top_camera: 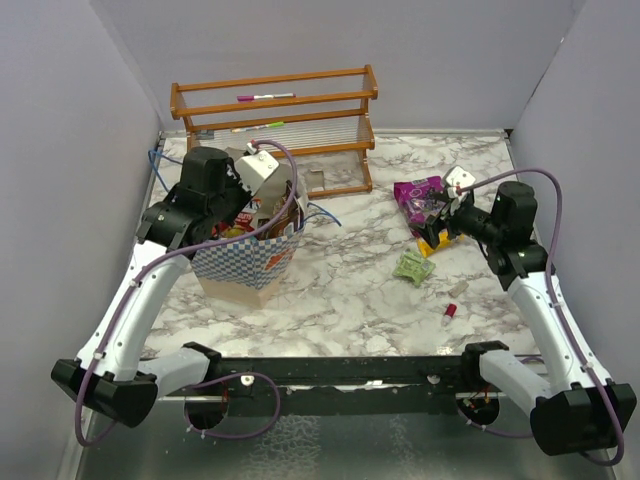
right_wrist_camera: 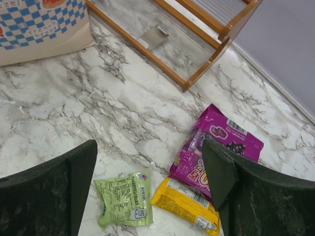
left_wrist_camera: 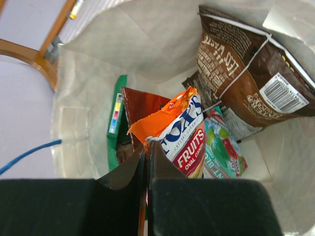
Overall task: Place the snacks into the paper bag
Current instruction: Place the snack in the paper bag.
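The checkered paper bag stands at the left of the table. My left gripper reaches down inside it, shut on the orange top edge of a fruit candy packet. Around that packet in the bag are a glossy brown bag, a teal pack, a red packet and a green one. At the right, my right gripper hangs open above the marble. Under it lie a magenta pack, a yellow packet and a small light-green packet, none of them touched.
A wooden rack with markers on it stands at the back, just behind the bag. A tiny red-pink cap lies near the front right. Grey walls close in the table on three sides.
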Robot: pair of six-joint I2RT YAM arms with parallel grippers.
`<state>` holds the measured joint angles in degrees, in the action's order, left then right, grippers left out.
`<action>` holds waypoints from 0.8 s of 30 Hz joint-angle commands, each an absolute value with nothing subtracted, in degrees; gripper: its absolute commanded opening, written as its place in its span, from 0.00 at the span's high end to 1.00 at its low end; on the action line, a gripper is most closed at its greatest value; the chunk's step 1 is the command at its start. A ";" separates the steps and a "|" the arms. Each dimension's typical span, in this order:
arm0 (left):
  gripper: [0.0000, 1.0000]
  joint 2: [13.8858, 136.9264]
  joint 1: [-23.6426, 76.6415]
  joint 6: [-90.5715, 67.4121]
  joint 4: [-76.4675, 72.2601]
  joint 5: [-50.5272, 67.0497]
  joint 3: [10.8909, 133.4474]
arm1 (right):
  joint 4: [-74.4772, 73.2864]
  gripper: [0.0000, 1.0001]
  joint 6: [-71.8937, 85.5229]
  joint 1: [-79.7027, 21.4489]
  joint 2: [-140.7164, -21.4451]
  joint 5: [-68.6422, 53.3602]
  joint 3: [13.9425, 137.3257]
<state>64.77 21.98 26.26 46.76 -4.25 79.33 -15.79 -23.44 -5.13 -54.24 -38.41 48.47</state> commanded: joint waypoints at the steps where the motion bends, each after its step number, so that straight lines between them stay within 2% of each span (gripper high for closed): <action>1: 0.98 65.93 21.06 25.68 47.59 -3.77 77.90 | -13.85 0.12 -24.27 -4.70 -55.16 -34.90 47.94; 10: 0.70 69.41 20.50 24.30 49.13 -5.43 76.06 | -12.88 0.12 -24.15 -4.72 -56.43 -31.18 47.50; 21: 0.34 67.57 20.51 25.18 44.83 -4.85 77.30 | -10.74 0.12 -21.60 -4.74 -62.68 -15.45 48.50; 24: 0.25 66.80 20.50 25.37 43.99 -5.07 79.08 | -13.75 0.16 -20.62 -4.58 -67.37 -10.61 51.74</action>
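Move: The left hand holds the orange-topped fruit pack inside the mouth of the paper bag, whose middle lies about 2 cm ahead and 15 below; within it the brown snack bag leans 4 cm ahead, 8 right and 7 below. From the open right hand, the purple pouch lies roughly 12 cm ahead, 3 right and 22 below; equally low are the yellow packet, 2 ahead and 6 right, and the green pouch, 4 back and 1 left. Lower the left gripper about 6 cm deeper into the paper bag, tipping its fingers some 10 degrees further down, and spread them wide on the way to let go of the fruit pack, then ease up a centimetre. Meanwhile swing the still-open right gripper forward, right and down, nearly 5 cm each way and gathering speed, towards the purple pouch while turning it clockwise. ##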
